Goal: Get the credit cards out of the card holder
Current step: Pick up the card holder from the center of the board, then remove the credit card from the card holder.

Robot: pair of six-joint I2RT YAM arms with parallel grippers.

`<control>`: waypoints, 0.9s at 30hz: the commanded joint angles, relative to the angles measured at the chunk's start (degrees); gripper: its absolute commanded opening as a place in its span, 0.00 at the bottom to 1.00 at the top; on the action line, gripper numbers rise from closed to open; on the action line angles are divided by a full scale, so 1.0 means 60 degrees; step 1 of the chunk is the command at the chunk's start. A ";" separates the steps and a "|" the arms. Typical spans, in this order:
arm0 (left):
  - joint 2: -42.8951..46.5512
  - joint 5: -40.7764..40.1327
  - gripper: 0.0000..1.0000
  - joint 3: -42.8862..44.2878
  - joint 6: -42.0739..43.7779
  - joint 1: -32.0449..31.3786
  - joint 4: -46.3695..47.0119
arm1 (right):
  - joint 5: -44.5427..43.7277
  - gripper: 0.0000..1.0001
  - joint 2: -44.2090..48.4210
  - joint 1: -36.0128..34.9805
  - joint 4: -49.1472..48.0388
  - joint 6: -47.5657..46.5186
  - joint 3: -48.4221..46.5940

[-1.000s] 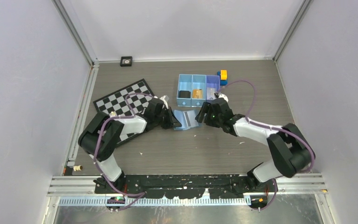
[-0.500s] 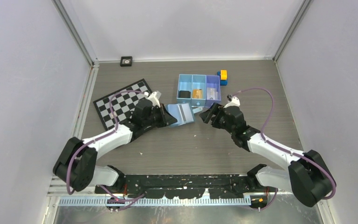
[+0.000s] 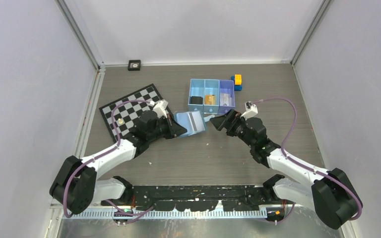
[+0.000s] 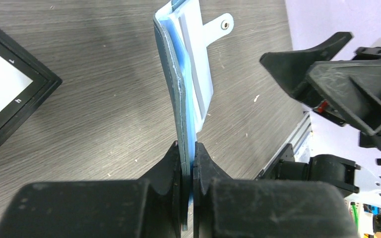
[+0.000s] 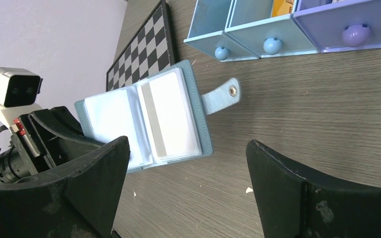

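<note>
The blue card holder [image 3: 190, 121] is held open and tilted above the table, snap strap [image 5: 221, 96] pointing toward the tray. My left gripper [image 3: 179, 130] is shut on its near-left edge [image 4: 188, 154]. Inside, the light blue pockets show a pale credit card [image 5: 174, 113] with a grey stripe in the right-hand pocket; the left-hand pocket [image 5: 110, 117] looks white. My right gripper [image 3: 217, 122] is open just right of the holder, its wide-spread fingers [image 5: 104, 168] holding nothing. In the left wrist view the holder [image 4: 185, 74] stands edge-on.
A blue three-compartment tray [image 3: 211, 82] stands behind the holder, with a tan-brown item [image 3: 209, 98] in its middle bin and a dark one [image 3: 195, 99] on the left. Yellow-and-blue blocks [image 3: 237, 82] sit beside it. A checkerboard [image 3: 121, 109] lies at the left.
The right gripper has opened wider and come off the holder's right edge. The left gripper has drawn the holder slightly back and left, and both arms' elbows have swung outward.
</note>
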State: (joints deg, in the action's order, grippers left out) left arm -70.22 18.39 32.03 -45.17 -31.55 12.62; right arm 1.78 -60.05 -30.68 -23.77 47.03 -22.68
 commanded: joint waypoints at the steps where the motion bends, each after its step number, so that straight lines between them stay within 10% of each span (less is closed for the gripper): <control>1: 0.0698 0.0267 0.00 -0.0170 -0.0148 -0.0030 0.1182 | 0.0126 0.92 0.0257 0.0023 -0.1298 0.0252 0.0233; 27: 0.1614 0.1447 0.00 -0.0799 -0.0274 -0.0030 0.2886 | 0.2167 0.89 -0.0454 0.0069 -0.3729 0.0811 0.0425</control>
State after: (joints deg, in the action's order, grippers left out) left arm -61.47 23.53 27.81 -46.17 -31.55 21.87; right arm 12.14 -62.28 -30.61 -42.11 50.52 -18.74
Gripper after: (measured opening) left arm 0.058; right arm 0.896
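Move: Already pinched open in the left fingers, the card holder has its middle about 3 cm ahead and 3 cm to the right of the left hand, level with it. From the open right hand it lies roughly 9 cm left, level fore and aft, some 2 cm below. On the table, the three-part box is about 16 cm straight ahead of the right hand and 13 cm lower; the chessboard is 14 cm ahead and 22 cm left of the left hand, 12 cm lower. Lifting the open card holder about 5 cm higher, the left hand keeps its pinch, eases back 2 cm and tips its fingers up some 10 degrees. The right hand, still wide open, rises about 3 cm and comes 3 cm left towards the holder's free, strap side, backing slightly while it swings counter-clockwise and rolls its left side up by about 10 degrees. ##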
